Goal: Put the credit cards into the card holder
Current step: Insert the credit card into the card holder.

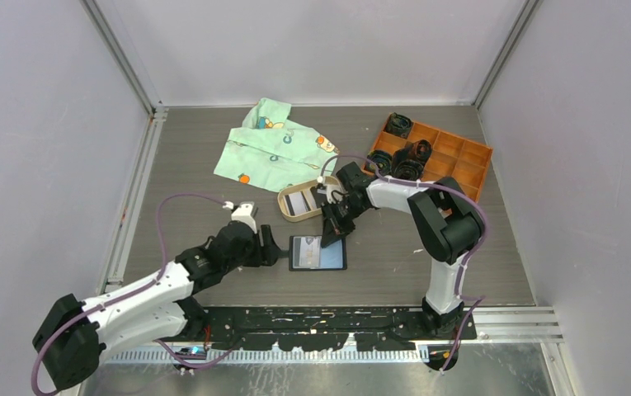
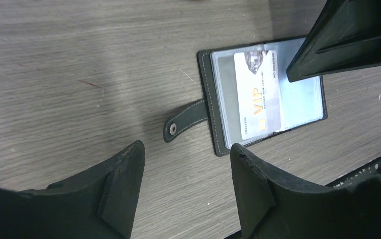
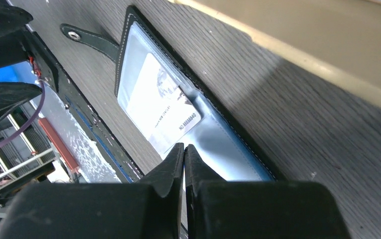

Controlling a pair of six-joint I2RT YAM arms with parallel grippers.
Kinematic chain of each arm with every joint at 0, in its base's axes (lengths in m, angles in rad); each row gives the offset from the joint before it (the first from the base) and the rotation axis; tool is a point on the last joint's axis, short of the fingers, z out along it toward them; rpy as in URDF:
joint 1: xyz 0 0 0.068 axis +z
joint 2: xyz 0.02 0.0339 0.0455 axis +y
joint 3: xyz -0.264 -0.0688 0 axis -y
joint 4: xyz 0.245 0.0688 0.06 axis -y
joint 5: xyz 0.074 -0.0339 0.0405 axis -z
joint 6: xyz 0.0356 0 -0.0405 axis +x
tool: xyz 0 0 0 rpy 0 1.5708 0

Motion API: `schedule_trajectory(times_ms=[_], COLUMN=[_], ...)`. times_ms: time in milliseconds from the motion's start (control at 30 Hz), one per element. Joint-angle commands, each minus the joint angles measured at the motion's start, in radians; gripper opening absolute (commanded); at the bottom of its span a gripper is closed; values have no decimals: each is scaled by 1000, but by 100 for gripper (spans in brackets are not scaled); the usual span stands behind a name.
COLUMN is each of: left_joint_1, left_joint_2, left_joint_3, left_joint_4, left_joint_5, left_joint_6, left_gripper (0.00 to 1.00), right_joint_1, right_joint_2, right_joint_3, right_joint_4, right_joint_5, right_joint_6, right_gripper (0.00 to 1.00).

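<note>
The black card holder [image 1: 318, 253] lies open and flat on the table, its snap tab [image 2: 183, 119] pointing left. A whitish credit card [image 2: 260, 97] marked VIP lies on its clear inner pocket, also seen in the right wrist view [image 3: 161, 104]. My right gripper [image 3: 184, 147] is shut, its tips at the card's near edge over the holder [image 3: 238, 149]; nothing shows between the fingers. In the top view it [image 1: 331, 238] hangs over the holder's right half. My left gripper [image 2: 186, 149] is open and empty, just left of the snap tab [image 1: 272, 247]. More cards [image 1: 302, 200] lie in the tan tray.
The tan oval tray [image 1: 285, 208] stands just behind the holder; its rim [image 3: 303, 50] is close to my right gripper. An orange compartment box [image 1: 460, 157] with black rolls is at the back right. A green patterned cloth [image 1: 270, 153] lies at the back.
</note>
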Motion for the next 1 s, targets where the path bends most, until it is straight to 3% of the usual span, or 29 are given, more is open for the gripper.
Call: schedule_trajectory(times_ms=[0,233,500,967], left_joint_1=[16,27,46,53], left_joint_2=[52,188,276,320], left_joint_3=[-5,26,44,58], left_joint_4=[119,190,236,241], left_joint_5=[112,155,198,228], left_joint_6=[-22,-14,-5,4], left_gripper=[63,49,39,33], right_joint_1=[12,19,23,34], right_joint_2=[15,28,41,56], right_joint_3=[1,8,15,24], right_joint_4=[19,21,30,55], right_joint_5=[21,28,13,-29], right_joint_6=[1,8,23,52], right_gripper=[8,9,9,10])
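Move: The left hand hovers about 6 cm above the table. The card holder's strap lies roughly 4 cm to its right, 1 cm ahead and 5 cm below, and the open holder's middle some 12 cm right and 1 cm ahead. From the shut right fingertips, the credit card's middle is about 4 cm left, 1 cm back and 1 cm below; the wooden tray is some 11 cm ahead and 3 cm left. The left hand sinks about 5 cm and shifts some 3 cm to the right towards the strap, tipping its fingers roughly 10 degrees steeper and closing them to about half their former gap, until one fingertip meets the strap's snap end. Meanwhile the right hand, its fingers still shut, goes down about 1 cm onto the clear pocket beside the card's right long edge, then creeps slightly left and back against that edge, keeping its tips low on the holder. ##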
